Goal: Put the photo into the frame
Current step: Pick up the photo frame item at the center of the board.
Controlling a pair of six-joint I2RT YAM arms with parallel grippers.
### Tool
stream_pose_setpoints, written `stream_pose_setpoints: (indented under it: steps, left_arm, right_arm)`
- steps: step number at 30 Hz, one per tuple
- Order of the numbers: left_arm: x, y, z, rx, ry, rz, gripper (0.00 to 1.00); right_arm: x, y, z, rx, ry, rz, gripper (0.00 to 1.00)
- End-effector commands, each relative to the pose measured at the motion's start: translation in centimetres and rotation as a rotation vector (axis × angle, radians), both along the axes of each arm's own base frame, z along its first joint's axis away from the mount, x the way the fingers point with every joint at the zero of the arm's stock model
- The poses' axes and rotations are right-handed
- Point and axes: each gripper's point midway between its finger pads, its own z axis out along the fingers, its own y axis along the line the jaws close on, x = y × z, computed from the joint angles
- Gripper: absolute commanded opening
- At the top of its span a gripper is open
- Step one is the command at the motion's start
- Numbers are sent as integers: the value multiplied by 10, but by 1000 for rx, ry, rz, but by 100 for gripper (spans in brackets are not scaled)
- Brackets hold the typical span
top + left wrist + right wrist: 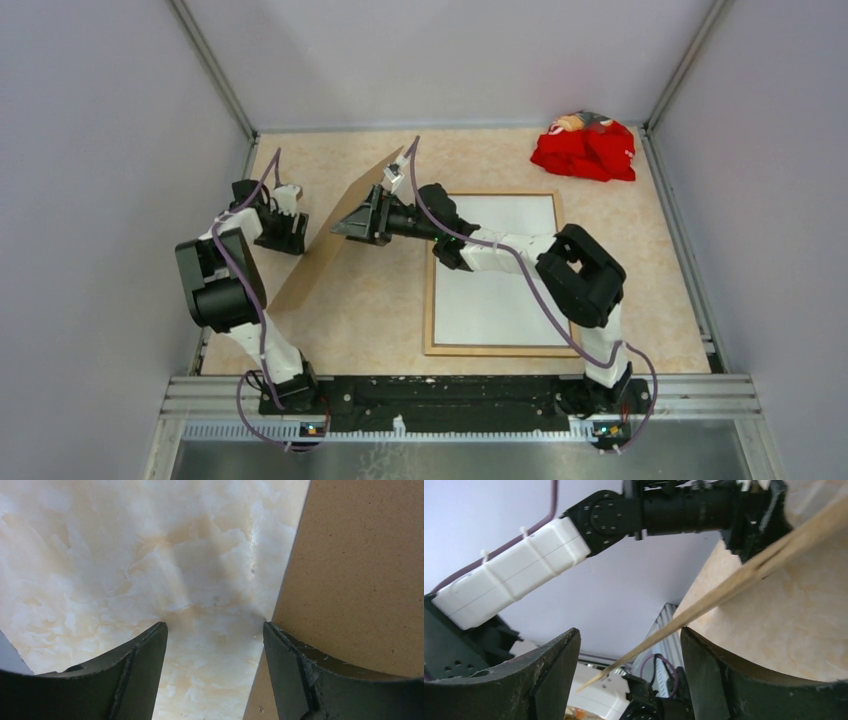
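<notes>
The frame (431, 300) lies flat at centre right with its paler wood back up. A white sheet (500, 265), the photo's plain back, fills its opening. A plain brown backing board (335, 235) stands tilted on its edge between my two grippers. My left gripper (292, 230) is open just left of the board. In the left wrist view (215, 625) the board (360, 570) lies against the right finger (295, 670). My right gripper (348, 222) is open on the board's right side. In the right wrist view (629, 630) the board's thin edge (744, 575) crosses between the jaws.
A red cloth bundle (585, 148) lies at the back right corner. Grey walls enclose the marbled table (380, 300) on three sides. The left arm (524, 565) shows beyond the board in the right wrist view.
</notes>
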Motion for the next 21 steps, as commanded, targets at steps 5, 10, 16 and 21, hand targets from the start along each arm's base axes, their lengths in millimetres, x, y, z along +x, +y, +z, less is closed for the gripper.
stream_pose_setpoints:
  steps: [5,10,16,21]
  left_arm:
    - [-55,-28,-31,-96,218,-11,78]
    - [-44,-29,-9,-104,164,-42,91]
    - [-19,-53,81,-159,-36,-198,98]
    - [-31,-93,179,-210,-301,-488,98]
  right_arm:
    - [9,-23,10,-71,-51,-150,51]
    - [14,-31,-9,-188,1,-202,19]
    - [33,-37,-21,-264,77,-252,0]
    - [70,-47,-1,-221,147,-271,0]
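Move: The brown backing board stands steeply tilted, its raised right edge between the right hand's open fingers. Its middle is about 12 cm below that hand, 5 cm farther out and 6 cm to the left. The wooden frame's middle lies some 31 cm to the hand's right, 5 cm ahead and 24 cm below. From the left hand, low beside the board's bottom edge, the board's middle is about 9 cm right, 4 cm back and 11 cm up. The backing board's raised edge gets pinched as the right fingers shut on it, while the right hand goes down about 9 cm and 5 cm to its right, tipping some 30 degrees, then eases forward a little. The left hand first waits beside the lower edge, opens fully, then quickly rises about 9 cm and shifts 4 cm right, over the board's left side. ##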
